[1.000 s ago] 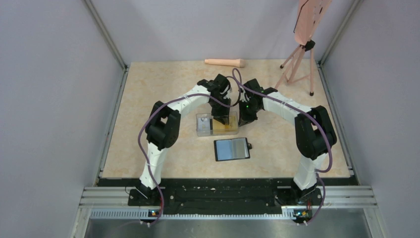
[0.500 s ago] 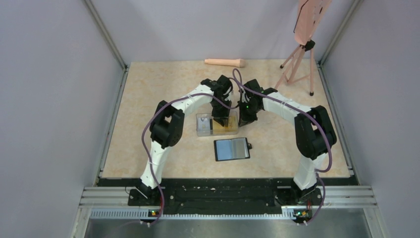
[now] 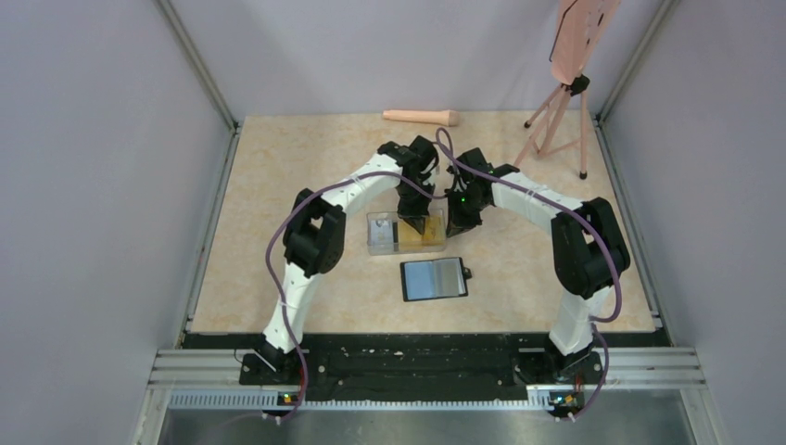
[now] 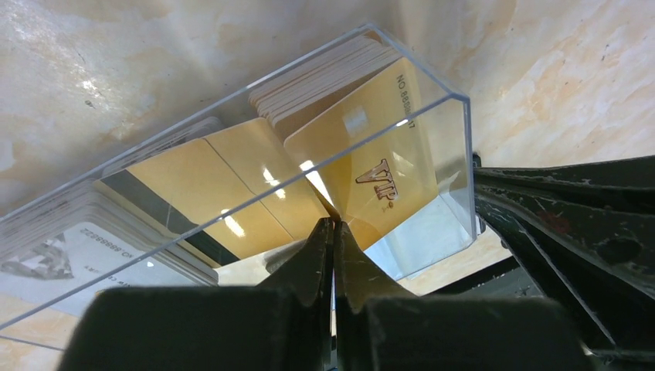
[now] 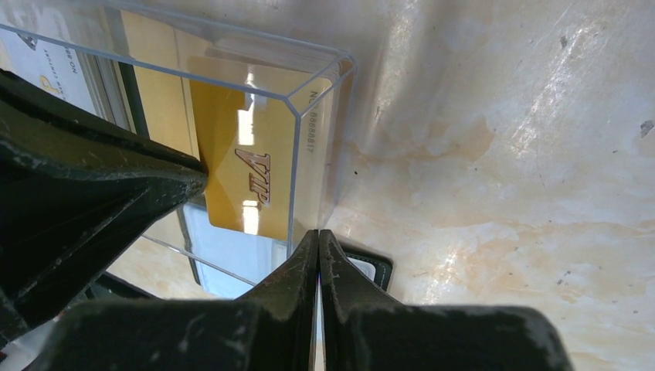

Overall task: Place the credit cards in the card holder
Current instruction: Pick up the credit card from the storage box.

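A clear plastic box [image 3: 382, 236] holds the credit cards: a yellow stack [image 4: 324, 73] and grey-white ones [image 4: 85, 247]. My left gripper [image 3: 414, 225] reaches down into the box. In the left wrist view it [image 4: 333, 224] is shut on the corner of a yellow VIP card [image 4: 378, 154], which tilts up off the stack. My right gripper [image 3: 456, 225] is shut and holds nothing; its tips [image 5: 318, 233] touch the box's right end wall. The black card holder [image 3: 433, 279] lies open in front of the box, and its corner [image 5: 376, 267] shows under the right fingers.
A pink cylinder [image 3: 422, 117] lies at the table's back edge. A pink tripod [image 3: 556, 120] with a board stands at the back right. Grey walls close in the table on both sides.
The left jaws have closed inside the box onto the yellow card. The left arm's elbow shifted slightly. The right arm has not moved.
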Tool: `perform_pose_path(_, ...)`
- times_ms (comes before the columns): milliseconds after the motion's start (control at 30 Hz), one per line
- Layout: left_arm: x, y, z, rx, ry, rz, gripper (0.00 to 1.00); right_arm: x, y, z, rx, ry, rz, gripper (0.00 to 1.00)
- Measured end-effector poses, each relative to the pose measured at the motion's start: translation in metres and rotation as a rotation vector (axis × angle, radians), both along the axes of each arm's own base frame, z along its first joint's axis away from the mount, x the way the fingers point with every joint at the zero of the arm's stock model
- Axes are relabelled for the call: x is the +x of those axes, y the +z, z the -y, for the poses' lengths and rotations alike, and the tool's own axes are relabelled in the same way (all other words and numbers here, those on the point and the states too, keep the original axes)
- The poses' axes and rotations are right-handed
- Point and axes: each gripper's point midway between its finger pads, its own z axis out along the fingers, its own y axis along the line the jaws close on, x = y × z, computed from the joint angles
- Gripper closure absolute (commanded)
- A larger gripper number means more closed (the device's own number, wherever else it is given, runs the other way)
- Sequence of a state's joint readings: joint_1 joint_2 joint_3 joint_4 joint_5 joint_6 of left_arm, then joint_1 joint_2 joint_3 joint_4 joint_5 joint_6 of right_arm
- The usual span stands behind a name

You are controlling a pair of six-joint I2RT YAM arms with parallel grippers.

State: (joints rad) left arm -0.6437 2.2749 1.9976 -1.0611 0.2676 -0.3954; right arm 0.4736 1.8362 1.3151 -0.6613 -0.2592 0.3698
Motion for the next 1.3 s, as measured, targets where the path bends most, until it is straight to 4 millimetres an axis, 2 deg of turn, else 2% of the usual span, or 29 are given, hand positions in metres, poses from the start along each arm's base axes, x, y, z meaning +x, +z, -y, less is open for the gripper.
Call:
perform_pose_path(300, 0.000, 0.003, 0.001, 0.013, -0.009, 0.013, 1.00, 0.000, 0.000, 0.000, 0.000, 0.000, 0.000, 1.00)
perform_pose_path(400, 0.000, 0.003, 0.001, 0.012, -0.009, 0.013, 0.94, 0.000, 0.000, 0.000, 0.000, 0.000, 0.000, 1.00)
perform_pose_path(500, 0.000, 0.004, 0.001, 0.009, -0.007, 0.014, 0.83, 0.000, 0.000, 0.000, 0.000, 0.000, 0.000, 1.00)
perform_pose_path(600, -0.001, 0.006, 0.004, -0.015, -0.005, 0.024, 0.80, 0.000, 0.000, 0.000, 0.000, 0.001, 0.000, 1.00)
perform_pose_path(900, -0.001, 0.025, 0.015, -0.102, -0.001, 0.061, 0.78, 0.000, 0.000, 0.000, 0.000, 0.003, 0.002, 1.00)
perform_pose_path(1033, 0.002, 0.034, 0.028, -0.171, 0.002, 0.080, 0.78, 0.000, 0.000, 0.000, 0.000, 0.003, 0.001, 1.00)
perform_pose_path(1133, 0.002, 0.031, 0.037, -0.217, 0.006, 0.072, 0.78, 0.000, 0.000, 0.000, 0.000, 0.003, 0.001, 1.00)
perform_pose_path(1300, -0.002, 0.022, 0.039, -0.238, 0.016, 0.047, 0.81, 0.000, 0.000, 0.000, 0.000, 0.003, 0.001, 1.00)
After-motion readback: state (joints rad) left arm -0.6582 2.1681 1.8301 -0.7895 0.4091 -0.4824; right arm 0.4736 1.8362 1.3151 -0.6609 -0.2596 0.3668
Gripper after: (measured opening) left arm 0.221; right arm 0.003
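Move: The left fingertips are shut at the left edge of the gold VIP card in the box's right end; its middle is about 3 cm to the right, 1 cm ahead and 1 cm lower. The white cards lie some 9 cm left, level front to back, 1 cm lower; the card holder about 10 cm back, 2 cm right and 3 cm lower. From the right hand, the card's middle is roughly 4 cm left, 2 cm ahead and 1 cm lower. Left fingers part slightly, sweeping 4 cm right, rising 3 cm then dipping 1 cm astride the VIP card's edge. ##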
